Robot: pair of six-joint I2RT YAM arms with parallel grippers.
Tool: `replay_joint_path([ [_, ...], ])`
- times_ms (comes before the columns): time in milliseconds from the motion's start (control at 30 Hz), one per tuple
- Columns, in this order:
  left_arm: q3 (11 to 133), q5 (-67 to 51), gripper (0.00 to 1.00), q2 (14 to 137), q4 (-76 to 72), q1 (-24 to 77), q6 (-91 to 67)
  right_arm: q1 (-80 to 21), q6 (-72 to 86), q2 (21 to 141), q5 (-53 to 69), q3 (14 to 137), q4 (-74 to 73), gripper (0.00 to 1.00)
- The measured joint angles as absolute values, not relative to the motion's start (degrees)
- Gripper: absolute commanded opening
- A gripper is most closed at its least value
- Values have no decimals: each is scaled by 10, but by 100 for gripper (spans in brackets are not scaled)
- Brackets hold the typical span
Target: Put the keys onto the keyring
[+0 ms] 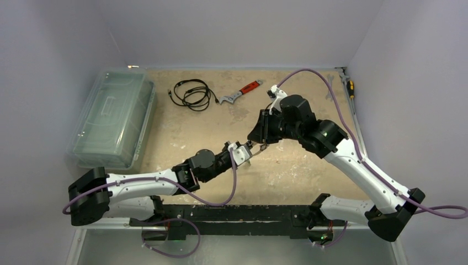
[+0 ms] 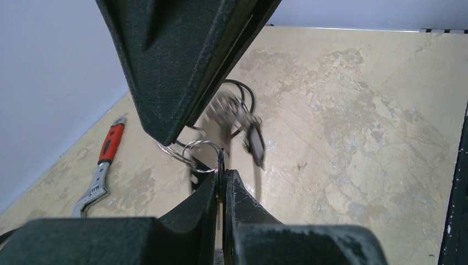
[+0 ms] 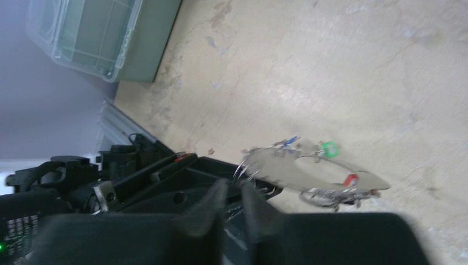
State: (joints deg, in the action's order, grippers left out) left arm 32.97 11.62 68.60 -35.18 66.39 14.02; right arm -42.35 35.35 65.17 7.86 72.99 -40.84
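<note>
Both grippers meet above the middle of the table. My left gripper (image 1: 250, 150) (image 2: 222, 175) is shut, its tips pinching the thin grey wire of the keyring (image 2: 201, 142). Beyond the tips hang blurred keys, one with a dark tag (image 2: 255, 142). The right gripper's black body (image 2: 182, 66) fills the top of the left wrist view. My right gripper (image 1: 264, 143) (image 3: 235, 190) has its fingers a little apart, with the keyring wire (image 3: 241, 168) just past the tips. Keys with blue, green (image 3: 329, 147) and red tags hang blurred over the table.
A clear plastic bin (image 1: 113, 118) (image 3: 99, 33) stands at the left. At the back lie a black cable coil (image 1: 192, 94) and a red-handled wrench (image 1: 240, 93) (image 2: 102, 171). A screwdriver (image 1: 350, 88) rests along the right wall.
</note>
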Motion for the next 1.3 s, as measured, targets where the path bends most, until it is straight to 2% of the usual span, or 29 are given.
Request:
replay_joint_path([
  [67, 330, 114, 0, 674, -333, 664, 139, -423, 357, 651, 84, 728, -403, 52],
  [133, 330, 110, 0, 662, -299, 664, 133, -423, 357, 648, 85, 726, -400, 58],
  [367, 340, 96, 0, 643, -190, 664, 114, -424, 354, 636, 68, 726, -397, 65],
  [567, 409, 92, 0, 643, -80, 664, 102, -424, 350, 634, 45, 726, -398, 70],
  [700, 465, 104, 0, 644, -28, 663, 103, -424, 347, 629, 27, 726, -398, 75],
  [800, 497, 115, 0, 654, 2, 656, 116, -424, 345, 624, 16, 726, -399, 83],
  [1000, 541, 93, 0, 699, 43, 578, 146, -421, 344, 618, -35, 717, -405, 95],
  [1300, 684, 36, 0, 822, 103, 453, 208, -421, 344, 617, -101, 717, -416, 97],
])
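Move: Hanging from the left hand's shut fingertips by small rings, the keyring has its plate about 4 cm to that hand's right, 1 cm ahead and 4 cm below. The way leads over the table towards the adjustable wrench, some 25 cm ahead, 3 cm left and 21 cm down; the black cable loop lies roughly 15 cm ahead and 13 cm right, equally low. From the right hand, the keyring is about 3 cm right, level fore and aft, and 7 cm below. Keeping its pinch on the small rings, the left hand first dips about 3 cm while easing back and left, rises again, then sweeps some 13 cm forward and a little left towards the wrench, its left side rolling up over 20 degrees. The right fingers, barely parted, open wide as that hand draws off right and slightly forward, turning clockwise about 15 degrees. ##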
